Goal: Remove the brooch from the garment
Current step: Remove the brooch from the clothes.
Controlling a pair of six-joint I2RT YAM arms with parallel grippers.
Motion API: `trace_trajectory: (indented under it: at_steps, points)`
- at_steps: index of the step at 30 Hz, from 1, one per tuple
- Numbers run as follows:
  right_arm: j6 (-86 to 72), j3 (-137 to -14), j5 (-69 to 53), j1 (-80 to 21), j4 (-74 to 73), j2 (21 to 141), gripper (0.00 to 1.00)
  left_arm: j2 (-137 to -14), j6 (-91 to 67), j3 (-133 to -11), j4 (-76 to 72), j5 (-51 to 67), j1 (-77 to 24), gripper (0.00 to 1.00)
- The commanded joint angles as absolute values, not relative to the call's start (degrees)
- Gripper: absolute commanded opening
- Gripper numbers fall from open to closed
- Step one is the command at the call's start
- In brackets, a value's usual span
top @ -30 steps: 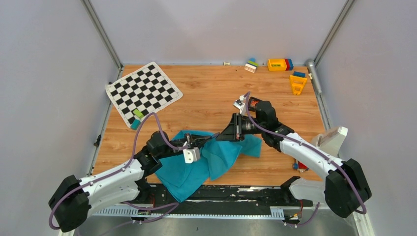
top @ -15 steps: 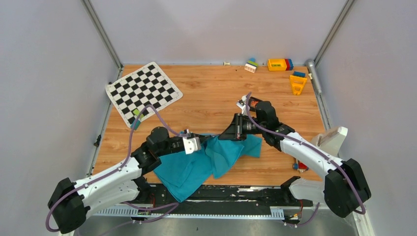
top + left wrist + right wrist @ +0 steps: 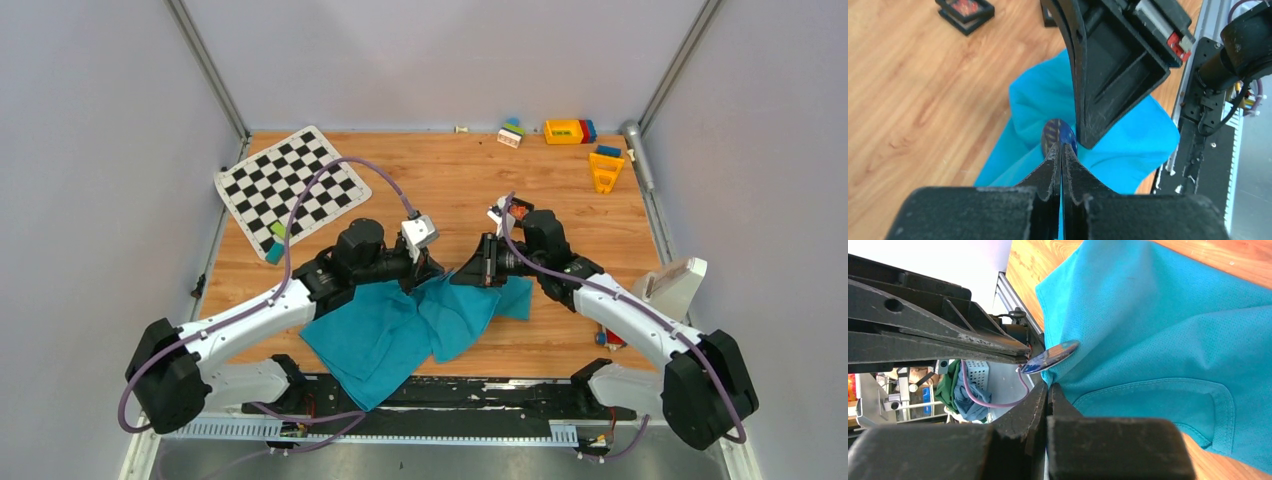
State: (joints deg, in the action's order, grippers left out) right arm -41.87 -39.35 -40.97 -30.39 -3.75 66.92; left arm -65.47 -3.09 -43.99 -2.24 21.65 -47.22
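The teal-blue garment [image 3: 400, 330] lies crumpled near the table's front edge, and its upper edge is lifted. My right gripper [image 3: 1049, 385] is shut on a fold of the garment [image 3: 1158, 340] just below the brooch [image 3: 1052, 356]. The brooch is a small round blue disc, seen edge-on here. In the left wrist view the brooch [image 3: 1058, 135] sits at the tips of my left gripper [image 3: 1061, 146], which is shut and empty. One black finger of the right gripper [image 3: 1108, 75] stands right beside it. From above, the left gripper [image 3: 428, 270] and right gripper [image 3: 468, 274] meet over the garment's top edge.
A black-and-white checkered mat [image 3: 292, 185] lies at the back left with small blocks [image 3: 277, 240] on its near corner. Coloured toy blocks [image 3: 570, 131] and an orange piece [image 3: 604, 172] sit at the back right. Little black square boxes [image 3: 965, 12] lie beyond the garment. A white object [image 3: 675, 285] stands at the right edge.
My left arm has moved only a little and turned its gripper, which meets the right gripper at the brooch. The right arm has barely moved.
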Motion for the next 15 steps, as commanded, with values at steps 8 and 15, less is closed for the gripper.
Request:
trace_trajectory:
  at_steps: [8, 15]
  points:
    - [-46.48, -38.46, -45.87, -28.6, 1.98, 68.28, 0.0, -52.61, 2.85, -29.72, -18.92, 24.18, -47.17, 0.53]
    - [-49.65, -37.65, -49.28, -28.63, 5.26, 68.53, 0.0, -46.61, 21.73, -21.42, -25.13, 26.85, -48.3, 0.63]
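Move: The brooch stands right off the left hand's closed fingertips, its middle about 2 cm to their right and at their height. The right hand's tips, shut on the garment, are about 2 cm right, 1 cm back and 2 cm below; the garment spreads some 12 cm back, 10 cm left and 15 cm below, and the dark frames lie about 15 cm right, 12 cm ahead and 18 cm below. From the right hand the brooch is roughly 2 cm above, 1 cm left and 1 cm ahead. The left fingertips come free of the brooch's near edge, spreading from shut to well over half open as the hand dips slightly, then draws back and to its left, away from the brooch, about 5 cm in all; it rolls some 20 degrees on the way. The right hand stays almost in place and keeps its pinch on the cloth just under the brooch. ##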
